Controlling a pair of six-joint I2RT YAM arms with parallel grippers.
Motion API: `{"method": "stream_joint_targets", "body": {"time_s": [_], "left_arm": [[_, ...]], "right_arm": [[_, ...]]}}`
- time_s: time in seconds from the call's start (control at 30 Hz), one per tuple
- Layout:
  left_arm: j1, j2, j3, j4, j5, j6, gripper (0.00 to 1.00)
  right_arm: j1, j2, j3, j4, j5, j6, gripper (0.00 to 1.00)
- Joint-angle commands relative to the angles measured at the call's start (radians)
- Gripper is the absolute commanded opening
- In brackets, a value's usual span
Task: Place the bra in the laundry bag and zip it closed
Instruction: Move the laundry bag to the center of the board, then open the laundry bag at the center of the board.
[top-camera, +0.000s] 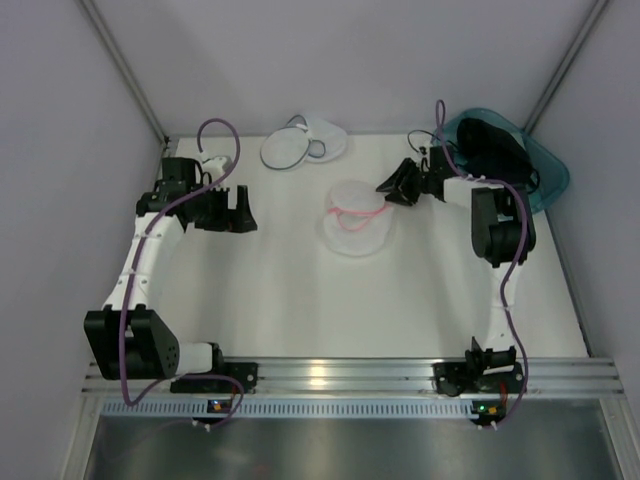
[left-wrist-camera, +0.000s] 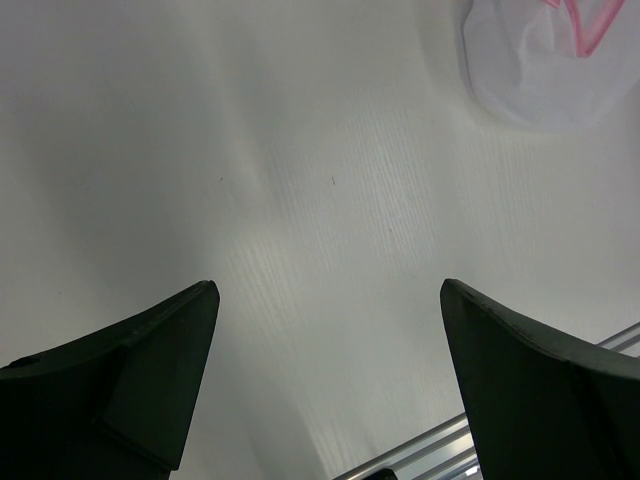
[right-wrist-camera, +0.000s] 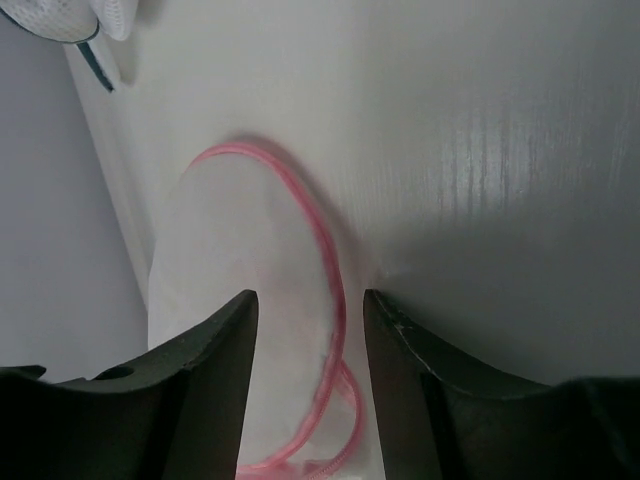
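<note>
Another bag, white mesh with a thin grey rim, lies at the back of the table and shows in the right wrist view's top left corner. The bra, a black mass, sits in the teal bin at the back right. My right gripper hangs over the right edge of the round laundry bag with a pink rim. Its jaws stand partly apart astride the pink rim, not clamped on it. My left gripper is wide open over bare table, holding nothing.
The pink-rimmed bag lies mid-table between both arms. Grey walls close in the table at left, right and back. A metal rail runs along the near edge by the arm bases.
</note>
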Motion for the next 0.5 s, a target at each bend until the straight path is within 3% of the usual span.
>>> {"method": "stream_joint_targets", "body": {"time_s": [0.0, 0.07, 0.27, 0.33, 0.47], "left_arm": [[0.0, 0.003, 0.032, 0.015, -0.002, -0.003, 0.99], [0.0, 0.007, 0.037, 0.016, -0.002, -0.003, 0.99], [0.0, 0.024, 0.049, 0.016, -0.016, -0.009, 0.99], [0.001, 0.024, 0.047, 0.015, -0.011, -0.006, 0.99], [0.001, 0.006, 0.04, 0.016, -0.019, -0.003, 0.99]], "right_arm": [[0.008, 0.002, -0.027, 0.095, -0.037, 0.062, 0.47], [0.009, 0.001, -0.047, 0.126, -0.059, 0.091, 0.44], [0.009, -0.045, -0.073, 0.227, -0.126, 0.179, 0.16], [0.008, -0.067, -0.082, 0.258, -0.143, 0.197, 0.01], [0.011, -0.14, -0.087, 0.27, -0.165, 0.198, 0.0]]}}
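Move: The white laundry bag's middle lies about 7 cm back from the right hand and 7 cm to its left, some 3 cm below; the far right stretch of its pink rim already runs between the open fingertips. From that hand the grey-rimmed bag is about 15 cm farther out and 22 cm to the left, the teal bin 10 cm farther out and 32 cm to the right. From the left hand, the laundry bag lies roughly 12 cm ahead and 25 cm to the right. The laundry bag's pink rim is pinched at its far right part as the right hand's half-open fingers shut completely, the hand easing back and left towards the bag's middle while close over the board. With the rim held, the hand then rises about 2 cm, still drifting left, and rolls some 10 degrees, its left side rising. ##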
